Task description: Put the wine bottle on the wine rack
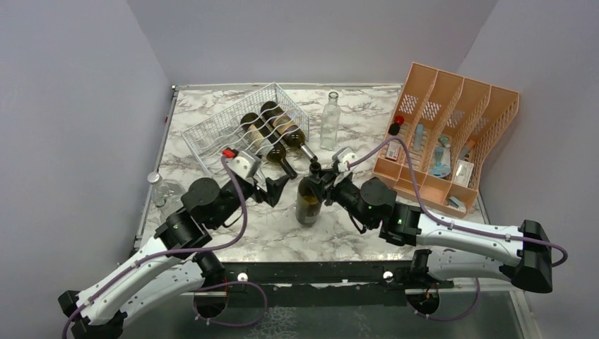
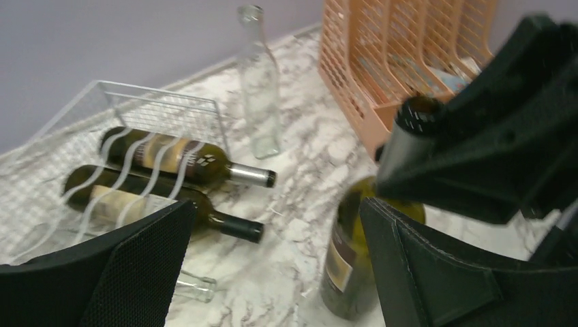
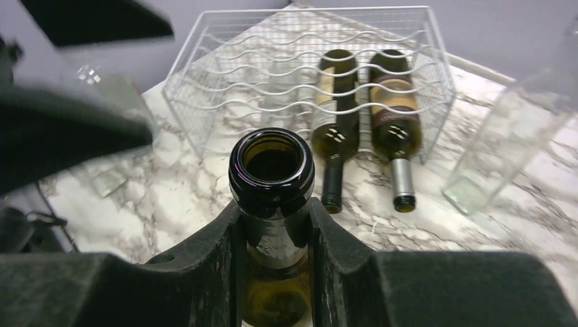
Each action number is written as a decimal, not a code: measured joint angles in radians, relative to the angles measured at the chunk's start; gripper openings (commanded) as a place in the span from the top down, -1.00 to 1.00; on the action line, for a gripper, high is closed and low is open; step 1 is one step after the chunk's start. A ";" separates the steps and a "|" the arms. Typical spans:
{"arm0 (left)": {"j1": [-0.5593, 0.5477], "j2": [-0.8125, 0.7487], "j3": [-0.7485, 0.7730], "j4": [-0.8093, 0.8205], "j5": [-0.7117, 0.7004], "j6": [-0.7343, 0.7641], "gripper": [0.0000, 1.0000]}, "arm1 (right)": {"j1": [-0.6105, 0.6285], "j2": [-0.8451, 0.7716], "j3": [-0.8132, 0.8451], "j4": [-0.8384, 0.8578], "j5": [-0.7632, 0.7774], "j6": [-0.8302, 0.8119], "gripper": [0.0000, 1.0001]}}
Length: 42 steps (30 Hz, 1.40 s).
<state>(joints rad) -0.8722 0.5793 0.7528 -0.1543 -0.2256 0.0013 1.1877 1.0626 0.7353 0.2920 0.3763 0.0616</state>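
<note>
A dark green wine bottle (image 1: 308,199) stands upright on the marble table, in front of the wire wine rack (image 1: 212,127). My right gripper (image 1: 321,173) is shut on its neck just under the open mouth (image 3: 272,160); the fingers (image 3: 204,266) press both sides. My left gripper (image 1: 280,185) is open just left of the bottle. In the left wrist view the bottle (image 2: 347,262) lies against the right finger (image 2: 436,272) and away from the left finger (image 2: 116,272). The rack (image 3: 225,75) holds two dark bottles (image 3: 339,102) lying with necks toward me.
A clear glass bottle (image 1: 330,120) stands upright right of the rack. An orange slotted organizer (image 1: 452,134) fills the back right. Another clear glass bottle (image 1: 166,189) is at the table's left edge. Grey walls close in on the left, back and right.
</note>
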 measured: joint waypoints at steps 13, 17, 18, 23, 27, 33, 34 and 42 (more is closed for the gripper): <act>0.000 0.145 -0.289 0.306 0.340 -0.119 -0.98 | 0.000 -0.047 0.082 -0.239 0.316 0.186 0.98; -0.001 0.216 -0.310 0.414 0.417 -0.130 -0.98 | 0.000 -0.067 0.117 -0.295 0.341 0.235 0.98; -0.003 0.239 -0.310 0.436 0.431 -0.132 -0.98 | 0.000 -0.073 0.121 -0.298 0.341 0.242 0.98; -0.013 0.344 -0.310 0.519 0.457 -0.135 -0.98 | 0.000 -0.094 0.142 -0.299 0.338 0.261 0.98; -0.013 0.376 -0.310 0.580 0.459 -0.129 -0.98 | 0.000 -0.120 0.143 -0.303 0.317 0.264 0.98; -0.018 0.419 -0.312 0.702 0.498 -0.117 -0.98 | -0.002 -0.187 0.143 -0.307 0.248 0.259 0.98; -0.020 0.428 -0.312 0.722 0.510 -0.111 -0.98 | -0.003 -0.196 0.143 -0.307 0.234 0.259 0.98; -0.027 0.514 -0.287 0.803 0.597 -0.048 -0.62 | -0.003 -0.240 0.134 -0.313 0.160 0.248 0.98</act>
<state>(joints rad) -0.8989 1.0935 0.4656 0.6483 0.3717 -0.0467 1.1843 0.8227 0.8696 -0.0208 0.5362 0.3092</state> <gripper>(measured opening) 0.969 0.334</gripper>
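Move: Hanging almost upright from the right hand's shut fingers, the wine bottle has its middle about 12 cm below that hand; from the open left hand it is some 10 cm right, 3 cm ahead and 16 cm lower. The wine rack's middle lies roughly 26 cm ahead of the right hand, 24 cm left and 19 cm below. From the left hand, the black-necked bottle already in the rack is about 25 cm ahead, 7 cm left and 24 cm down. Sweeping right and down towards the held bottle, the left hand travels about 14 cm across and nearly as far down before rising slightly, turning clockwise some 35 degrees until its still-open fingers straddle the body. The right hand keeps its neck grip, going right first and then up about 7 cm, tilting the bottle's neck to the right and its base towards the left hand. ##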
